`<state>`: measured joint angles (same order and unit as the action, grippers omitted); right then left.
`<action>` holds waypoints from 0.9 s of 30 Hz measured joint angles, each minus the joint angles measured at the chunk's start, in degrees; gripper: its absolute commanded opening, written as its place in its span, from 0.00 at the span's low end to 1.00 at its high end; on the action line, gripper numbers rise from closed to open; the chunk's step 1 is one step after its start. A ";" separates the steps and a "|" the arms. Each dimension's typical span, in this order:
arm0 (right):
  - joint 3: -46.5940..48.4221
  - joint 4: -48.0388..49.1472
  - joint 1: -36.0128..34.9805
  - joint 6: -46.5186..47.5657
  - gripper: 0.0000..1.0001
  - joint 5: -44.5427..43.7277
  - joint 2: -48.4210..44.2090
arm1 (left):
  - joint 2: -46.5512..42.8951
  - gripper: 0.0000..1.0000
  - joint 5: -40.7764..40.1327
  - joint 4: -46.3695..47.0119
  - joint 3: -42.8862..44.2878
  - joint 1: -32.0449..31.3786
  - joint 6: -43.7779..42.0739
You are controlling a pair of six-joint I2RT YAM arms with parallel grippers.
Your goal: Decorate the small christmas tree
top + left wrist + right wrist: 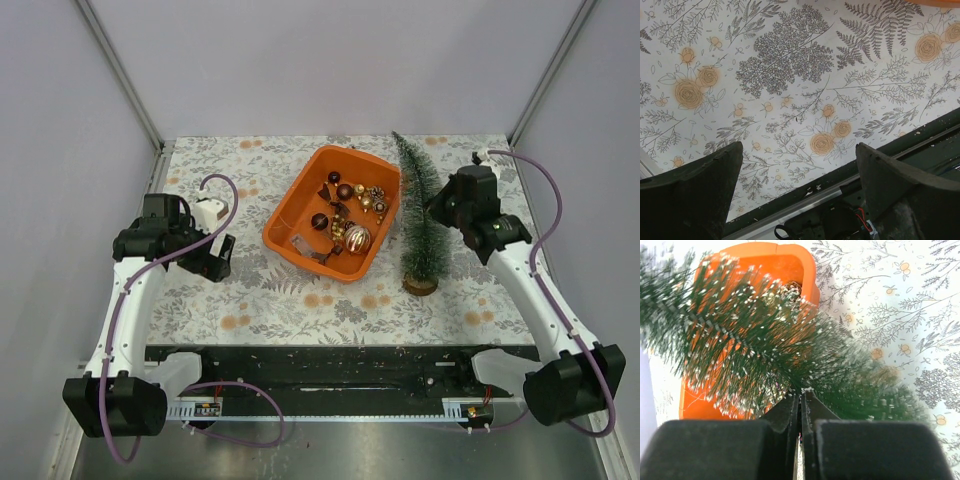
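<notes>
The small christmas tree [419, 215], dark green and frosted, stands on its round brown base [420, 285] just right of the orange tub [288, 215]. My right gripper [437, 208] is at the tree's middle from the right. In the right wrist view the jaws are pressed nearly together, and the right gripper [801, 392] has its tips buried in the tree's bristles [740, 340]. The tub holds several small gold and brown baubles [350, 215]. My left gripper [215, 258] hangs open and empty over the floral tablecloth, left of the tub; the left wrist view [799, 147] shows nothing between the fingers.
The black front rail of the table [340, 365] runs below both grippers and shows in the left wrist view [920, 145]. Grey walls enclose the table at the back and sides. Floral cloth [300, 300] lies between the tub and the rail.
</notes>
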<state>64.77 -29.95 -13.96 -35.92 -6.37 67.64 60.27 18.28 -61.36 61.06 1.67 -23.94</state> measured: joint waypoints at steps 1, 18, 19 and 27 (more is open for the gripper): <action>-1.57 1.33 -0.11 -0.42 0.00 0.07 -0.85 | 0.09 0.99 0.11 0.09 0.00 0.00 0.07; -17.79 29.18 -5.99 -1.31 0.00 1.77 -11.17 | 0.37 0.99 1.22 0.66 0.00 0.00 1.49; -18.12 29.90 -6.56 -0.98 0.00 1.70 -11.17 | 0.33 0.99 1.22 0.66 0.00 0.00 1.49; -26.64 35.93 -9.81 1.62 0.00 0.83 -17.03 | 0.20 0.99 1.22 0.66 0.00 0.00 1.49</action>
<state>38.13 5.98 -23.77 -34.30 -5.54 50.61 60.47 19.51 -60.71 61.06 1.67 -22.46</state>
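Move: The right hand already grips the tree by its upper stem, the wooden base hanging about 14 cm back, 1 left and 14 below. The table spot it is being brought over lies roughly 15 cm back, 8 left and 21 below. The orange box's middle is some 6 cm ahead, 20 left and 18 down, its striped ornament level ahead, 15 left and 19 down. From the idle left hand, that spot is about 38 cm right, 2 back and 15 below. Still pinching the tree, the right hand goes about 5 cm left, tilting up some 25 degrees, then draws back. ##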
